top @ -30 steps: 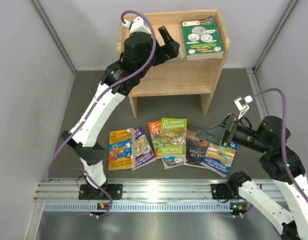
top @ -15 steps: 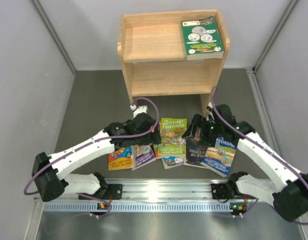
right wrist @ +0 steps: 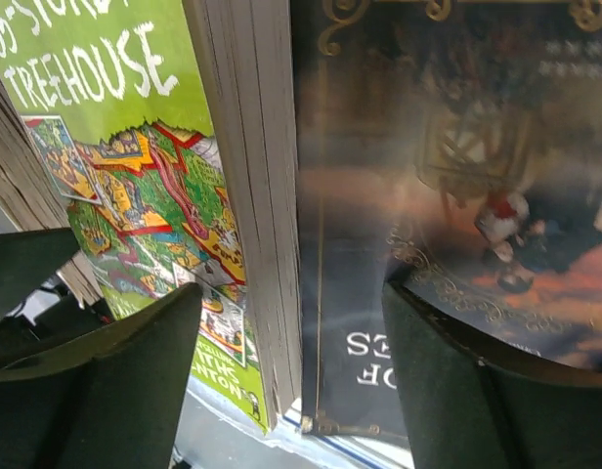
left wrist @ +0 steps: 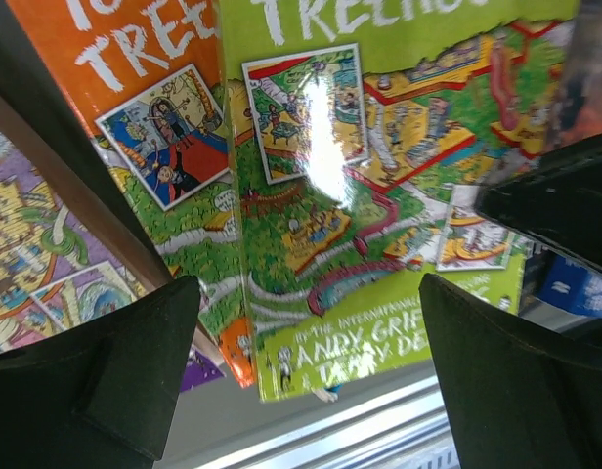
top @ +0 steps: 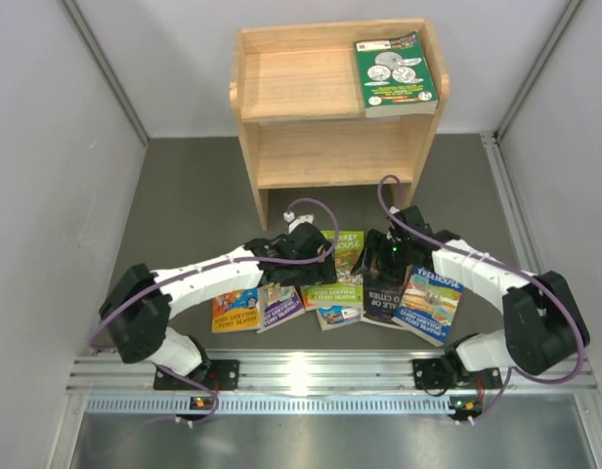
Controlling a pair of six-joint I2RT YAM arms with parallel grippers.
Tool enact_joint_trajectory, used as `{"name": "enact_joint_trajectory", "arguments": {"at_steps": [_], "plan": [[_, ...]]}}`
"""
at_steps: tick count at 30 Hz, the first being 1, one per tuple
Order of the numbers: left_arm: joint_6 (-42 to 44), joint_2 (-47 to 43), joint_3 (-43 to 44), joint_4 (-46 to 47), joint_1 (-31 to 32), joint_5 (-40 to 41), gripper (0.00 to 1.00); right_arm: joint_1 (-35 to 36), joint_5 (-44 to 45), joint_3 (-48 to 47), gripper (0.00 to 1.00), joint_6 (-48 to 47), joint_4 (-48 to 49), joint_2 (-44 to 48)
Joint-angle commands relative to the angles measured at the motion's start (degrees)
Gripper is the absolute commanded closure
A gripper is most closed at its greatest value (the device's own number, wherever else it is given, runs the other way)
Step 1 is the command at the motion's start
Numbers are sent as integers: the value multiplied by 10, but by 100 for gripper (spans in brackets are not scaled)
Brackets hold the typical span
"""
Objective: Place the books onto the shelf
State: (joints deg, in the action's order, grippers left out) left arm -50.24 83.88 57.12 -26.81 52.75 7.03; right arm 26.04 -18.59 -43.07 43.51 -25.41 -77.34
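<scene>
Several books lie fanned on the dark floor mat in front of the shelf [top: 330, 156]: yellow-orange [top: 233, 308], purple [top: 279, 303], green [top: 342, 285], dark [top: 384, 301] and blue [top: 430, 303]. Another green book [top: 394, 73] lies flat on the shelf's top. My left gripper [top: 328, 266] hovers open over the green Treehouse book [left wrist: 379, 195], with nothing between its fingers [left wrist: 96, 381]. My right gripper [top: 372, 266] is low beside it. Its jaws [right wrist: 291, 381] stand apart, straddling the green book's page edge [right wrist: 257, 195] and the dark book's cover [right wrist: 379, 244]. Neither finger visibly touches a book.
Grey walls close in both sides and the back. A metal rail [top: 311, 376] with the arm bases runs along the near edge. The shelf's lower tier [top: 330, 154] holds nothing. The two grippers are close together over the middle books.
The left arm came off the shelf top and dropped to the books. The right arm swung in from the right to the green and dark books, and its jaws have narrowed a little.
</scene>
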Motion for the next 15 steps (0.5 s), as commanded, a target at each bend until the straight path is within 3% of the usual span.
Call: {"name": "enact_joint_trajectory", "arguments": {"at_steps": [1, 6, 11, 15], "plan": [[-3, 43, -8, 47, -8, -21, 1, -5, -10, -18, 29, -9, 64, -29], [-6, 100, -4, 63, -19, -68, 1, -4, -39, -14, 51, -8, 92, -82], [-35, 151, -16, 183, -21, -207, 1, 4, -72, -22, 75, -18, 104, -157], [-37, 190, 0, 214, -24, -290, 1, 14, -88, -47, 94, -25, 99, -194]]}}
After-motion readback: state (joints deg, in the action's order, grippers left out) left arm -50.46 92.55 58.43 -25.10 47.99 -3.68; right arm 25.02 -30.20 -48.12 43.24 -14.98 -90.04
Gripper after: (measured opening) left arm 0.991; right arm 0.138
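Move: Roughly 3 cm ahead, 4 cm right and 5 cm below the open left hand is the middle of the green 65-Storey book; the purple book is about 11 cm to that hand's left and 1 cm back, 6 cm down. From the right hand, the green book is some 8 cm left, 2 cm ahead and 1 cm lower, while the black book's middle sits about 5 cm right, 1 cm nearer the base and 3 cm down. Closing from about three-quarters open to nearly shut, the right fingers travel about 4 cm left and 3 cm forward, almost level, off the black book's edge and up against the green book's right page edge, pushing it towards the left hand. Meanwhile the left hand, still wide open, sinks about 4 cm over the green book's left part, its fingertips swinging some 10 degrees back towards the base. ##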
